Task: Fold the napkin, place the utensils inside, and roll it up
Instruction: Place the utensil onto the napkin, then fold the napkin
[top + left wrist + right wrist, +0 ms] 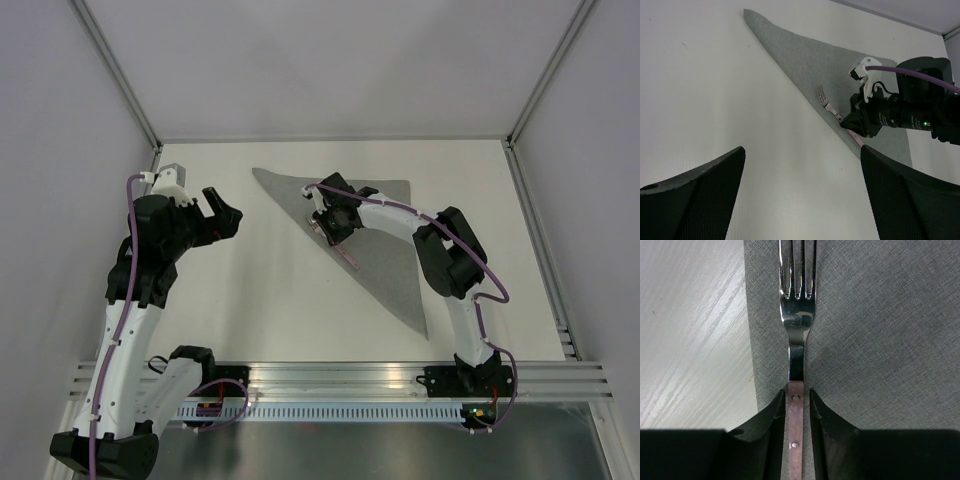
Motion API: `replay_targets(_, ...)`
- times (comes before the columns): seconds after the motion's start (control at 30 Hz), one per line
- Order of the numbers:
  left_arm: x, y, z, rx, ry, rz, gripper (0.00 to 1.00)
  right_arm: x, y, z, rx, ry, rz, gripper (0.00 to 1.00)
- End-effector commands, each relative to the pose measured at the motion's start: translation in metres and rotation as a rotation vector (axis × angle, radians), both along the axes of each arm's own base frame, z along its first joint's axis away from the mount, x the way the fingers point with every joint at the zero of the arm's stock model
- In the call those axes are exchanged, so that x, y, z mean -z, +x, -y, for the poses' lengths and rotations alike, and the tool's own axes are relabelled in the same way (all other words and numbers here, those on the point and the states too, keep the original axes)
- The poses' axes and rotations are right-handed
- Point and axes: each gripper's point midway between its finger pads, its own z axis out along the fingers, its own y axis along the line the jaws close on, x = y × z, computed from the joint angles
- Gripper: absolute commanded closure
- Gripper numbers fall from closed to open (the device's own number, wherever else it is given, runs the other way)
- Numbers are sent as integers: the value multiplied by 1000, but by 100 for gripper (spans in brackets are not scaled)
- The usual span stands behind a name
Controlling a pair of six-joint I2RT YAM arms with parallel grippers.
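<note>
The grey napkin (385, 240) lies folded into a triangle on the white table, long folded edge facing left. It also shows in the left wrist view (805, 65) and fills the right wrist view (880, 315). A fork (797, 315) with a pink handle lies flat on it, just inside the folded edge (824, 98). Its handle end shows in the top view (347, 257). My right gripper (797, 400) straddles the handle, jaws slightly apart with a thin gap on each side (325, 228). My left gripper (222, 215) is open and empty above bare table, left of the napkin (802, 150). No other utensil is in view.
The white table (250, 310) is walled by white panels at the back and sides. An aluminium rail (340, 378) with both arm bases runs along the near edge. The right arm (450, 250) reaches over the napkin's upper part.
</note>
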Motion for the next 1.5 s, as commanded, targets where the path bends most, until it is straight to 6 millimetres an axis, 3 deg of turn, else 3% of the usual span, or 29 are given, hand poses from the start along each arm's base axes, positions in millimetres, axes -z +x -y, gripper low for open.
replay_targets(0.0,-3,1,1,9,3,10,0,-18,10,-4,4,2,44,68)
replay_targets(0.2,-4,1,3,19,-7,12,0,-47,10,-9,-6,43,66,55)
replay_targets(0.3,-7,1,9,50,-24,23,0,-76,12,-8,-6,69,105,51)
replay_targets(0.33,-6,0,14,76,-41,25,0,-94,14,-4,0,89,134,50)
replay_targets(0.4,-10,3,21,104,-65,54,0,-110,17,7,21,111,146,49)
replay_targets(0.43,-5,4,26,114,-85,46,0,-125,26,22,60,137,163,49)
replay_targets(0.5,-10,6,44,163,-104,92,1,-137,31,40,97,174,152,49)
replay_targets(0.53,0,10,49,154,-98,79,1,-148,43,66,155,195,164,49)
replay_targets(0.57,1,4,74,217,-89,85,1,-148,46,81,186,207,151,49)
replay_targets(0.6,-1,6,86,234,-76,112,1,-152,46,89,216,251,127,49)
replay_targets(0.63,5,9,93,219,-36,125,1,-162,55,120,281,265,144,49)
replay_targets(0.67,13,2,120,288,-16,122,1,-165,57,133,300,277,149,48)
replay_targets(0.7,9,4,133,308,-22,168,1,-160,54,146,320,278,135,48)
replay_targets(0.73,21,3,141,326,15,177,1,-169,56,171,364,284,164,48)
replay_targets(0.77,31,-6,163,391,34,181,1,-170,56,183,384,288,176,47)
replay_targets(0.83,37,-9,184,447,75,275,0,-163,50,207,430,309,154,47)
replay_targets(0.87,45,-21,206,518,95,300,0,-157,47,214,445,318,140,47)
replay_targets(0.97,53,-34,235,591,189,449,0,-154,47,236,490,333,129,47)
replay_targets(1.0,67,-48,254,656,227,456,0,-152,47,240,499,333,127,47)
replay_targets(1.07,67,-60,275,711,285,543,1,-148,49,253,530,334,130,48)
replay_targets(1.1,84,-61,285,734,331,538,2,-148,50,255,534,334,129,49)
replay_targets(1.2,92,-75,308,786,402,617,5,-144,50,260,546,326,126,49)
replay_targets(1.23,108,-78,314,814,469,627,6,-144,51,260,545,325,125,49)
replay_targets(1.3,114,-96,329,873,520,709,6,-144,52,262,550,322,129,49)
replay_targets(1.33,130,-103,336,907,556,720,6,-144,52,262,549,322,130,49)
replay_targets(1.4,132,-121,350,940,585,804,5,-144,53,262,551,322,130,49)
replay_targets(1.47,157,-134,361,996,636,801,5,-142,52,263,553,321,129,49)
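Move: The fork lies right under my right fingertips, its middle about 1 cm back and 1 cm to the right, near the folded napkin's diagonal edge. From the same hand, the napkin's far right corner is some 18 cm ahead and 21 cm right, its near corner about 23 cm back and 21 cm right. My empty left hand has that near corner about 14 cm back, 38 cm right and 27 cm below; the fork is 10 cm ahead and 18 cm right. I keep opening my right fingers, already parting around the fork handle, to about half wide, rise straight off it, then swing right to just beyond the napkin's right edge, ending about 26 cm right and 14 cm up. Meanwhile my left hand, staying wide open, sweeps some 35 cm right, sinking and drawing back towards the napkin's near corner, turning clockwise and rolling, and touches nothing yet. ##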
